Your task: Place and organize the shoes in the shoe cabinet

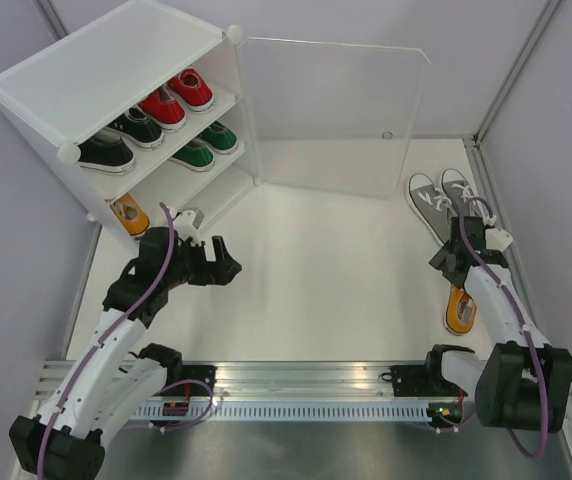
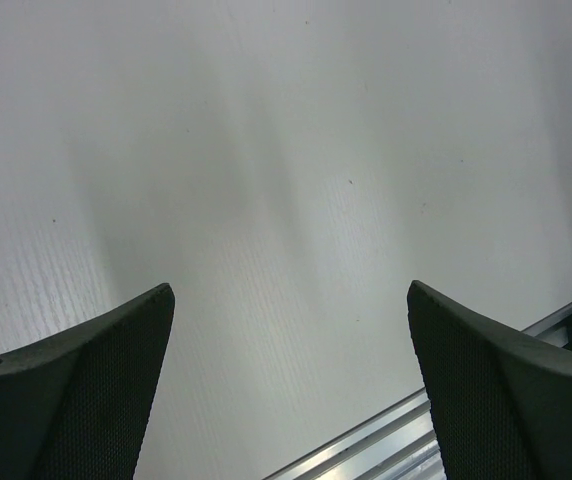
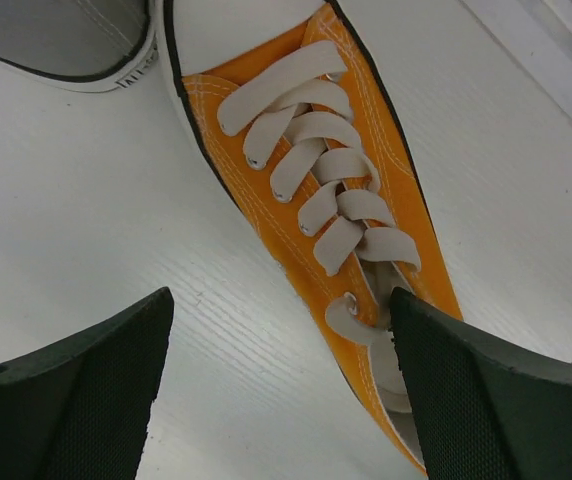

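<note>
The white shoe cabinet (image 1: 106, 70) stands at the back left with its clear door (image 1: 336, 115) swung open. The red shoes (image 1: 176, 98) and black shoes (image 1: 121, 140) share the top tier. The middle tier holds the green pair (image 1: 206, 147), and one orange shoe (image 1: 129, 214) lies in the bottom tier. The grey pair (image 1: 441, 195) rests on the floor at the right. Just in front of them lies the other orange shoe (image 1: 458, 310) (image 3: 316, 200). My right gripper (image 3: 281, 295) (image 1: 451, 275) hovers open over its laced side, one finger above the shoe's opening. My left gripper (image 2: 291, 288) (image 1: 228, 265) is open above bare floor.
A metal rail (image 1: 306, 385) (image 2: 416, 440) runs along the near edge by the arm bases. Grey walls close in both sides. A grey shoe's sole (image 3: 66, 40) lies just beyond the orange shoe's toe.
</note>
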Controlling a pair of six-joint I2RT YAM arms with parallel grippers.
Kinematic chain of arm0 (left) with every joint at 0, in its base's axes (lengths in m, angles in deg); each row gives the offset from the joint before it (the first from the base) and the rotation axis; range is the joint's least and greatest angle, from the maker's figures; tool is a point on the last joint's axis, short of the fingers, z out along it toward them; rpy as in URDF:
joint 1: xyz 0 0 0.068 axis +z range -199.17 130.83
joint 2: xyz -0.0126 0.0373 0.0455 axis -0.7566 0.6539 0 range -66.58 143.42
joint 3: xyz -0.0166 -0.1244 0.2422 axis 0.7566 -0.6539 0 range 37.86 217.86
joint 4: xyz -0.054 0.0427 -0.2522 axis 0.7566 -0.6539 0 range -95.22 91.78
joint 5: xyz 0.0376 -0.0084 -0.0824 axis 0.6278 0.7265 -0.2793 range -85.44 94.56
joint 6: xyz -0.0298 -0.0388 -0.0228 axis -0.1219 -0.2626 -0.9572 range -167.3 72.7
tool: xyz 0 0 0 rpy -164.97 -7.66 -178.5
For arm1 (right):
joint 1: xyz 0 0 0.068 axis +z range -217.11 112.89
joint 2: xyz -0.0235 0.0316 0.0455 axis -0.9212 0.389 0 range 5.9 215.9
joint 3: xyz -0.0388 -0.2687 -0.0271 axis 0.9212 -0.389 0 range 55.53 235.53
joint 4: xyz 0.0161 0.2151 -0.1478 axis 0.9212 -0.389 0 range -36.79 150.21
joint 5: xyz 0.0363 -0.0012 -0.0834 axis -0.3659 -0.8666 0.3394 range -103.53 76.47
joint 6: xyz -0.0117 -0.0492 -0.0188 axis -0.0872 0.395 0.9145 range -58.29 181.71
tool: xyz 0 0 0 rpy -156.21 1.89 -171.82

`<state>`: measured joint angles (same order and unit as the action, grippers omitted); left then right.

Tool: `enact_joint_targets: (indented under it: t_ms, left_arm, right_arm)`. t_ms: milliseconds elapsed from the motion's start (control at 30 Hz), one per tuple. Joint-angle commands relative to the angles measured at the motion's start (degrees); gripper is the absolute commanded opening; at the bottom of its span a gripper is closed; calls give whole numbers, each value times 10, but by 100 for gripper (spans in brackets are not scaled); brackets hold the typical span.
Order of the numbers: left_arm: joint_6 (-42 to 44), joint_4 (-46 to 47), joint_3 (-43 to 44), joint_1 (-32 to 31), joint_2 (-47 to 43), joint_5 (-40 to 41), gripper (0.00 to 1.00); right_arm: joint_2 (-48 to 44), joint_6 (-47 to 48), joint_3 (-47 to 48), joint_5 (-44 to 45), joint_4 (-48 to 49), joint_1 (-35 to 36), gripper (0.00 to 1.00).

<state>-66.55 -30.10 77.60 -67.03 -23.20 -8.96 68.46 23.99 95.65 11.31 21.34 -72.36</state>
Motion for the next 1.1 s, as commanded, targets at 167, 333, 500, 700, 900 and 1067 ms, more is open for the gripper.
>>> enact_joint_targets:
  t_ms: [167,333,500,700,900,1067]
  left_arm:
    - [29,34,-6,-1,-18,16,100]
    - [29,35,-7,-1,-15,14,100]
    - [30,34,-8,-1,-14,17,100]
    - [30,35,-8,-1,-8,19,100]
    - [31,35,-8,-1,-6,27,100]
    - [31,33,-11,0,-6,38,100]
  right_arm:
    - [98,-7,-50,-70,90,-57,87]
    - [170,24,-47,-108,134,-57,68]
    - [162,45,-59,-132,154,-46,30]
    - [136,37,-56,-164,141,47,1]
    - [147,-28,-2,-161,152,283,1]
    - [235,-14,143,-131,161,482,1]
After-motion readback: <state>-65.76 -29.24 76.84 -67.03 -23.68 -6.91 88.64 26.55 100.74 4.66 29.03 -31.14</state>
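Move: The orange shoe lies under my open right hand, its middle about 3 cm back, 2 cm to the right and some 7 cm below, toe pointing away from me. The nearer grey shoe's middle is roughly 15 cm ahead of that hand and 5 cm left, at about the same depth below. The other grey shoe is 16 cm ahead and 2 cm right. From my left hand the orange shoe is some 51 cm right, 3 cm back and 16 cm down. I sink my right hand about 7 cm onto the orange shoe, easing back 3 cm and tipping the fingers more steeply down, then close them to pinch its upper at the ankle end of the laces. Keeping that grip, I sweep it left some 20 cm and slightly forward, low over the table, turning about 45 degrees counter-clockwise, away from the right wall. ##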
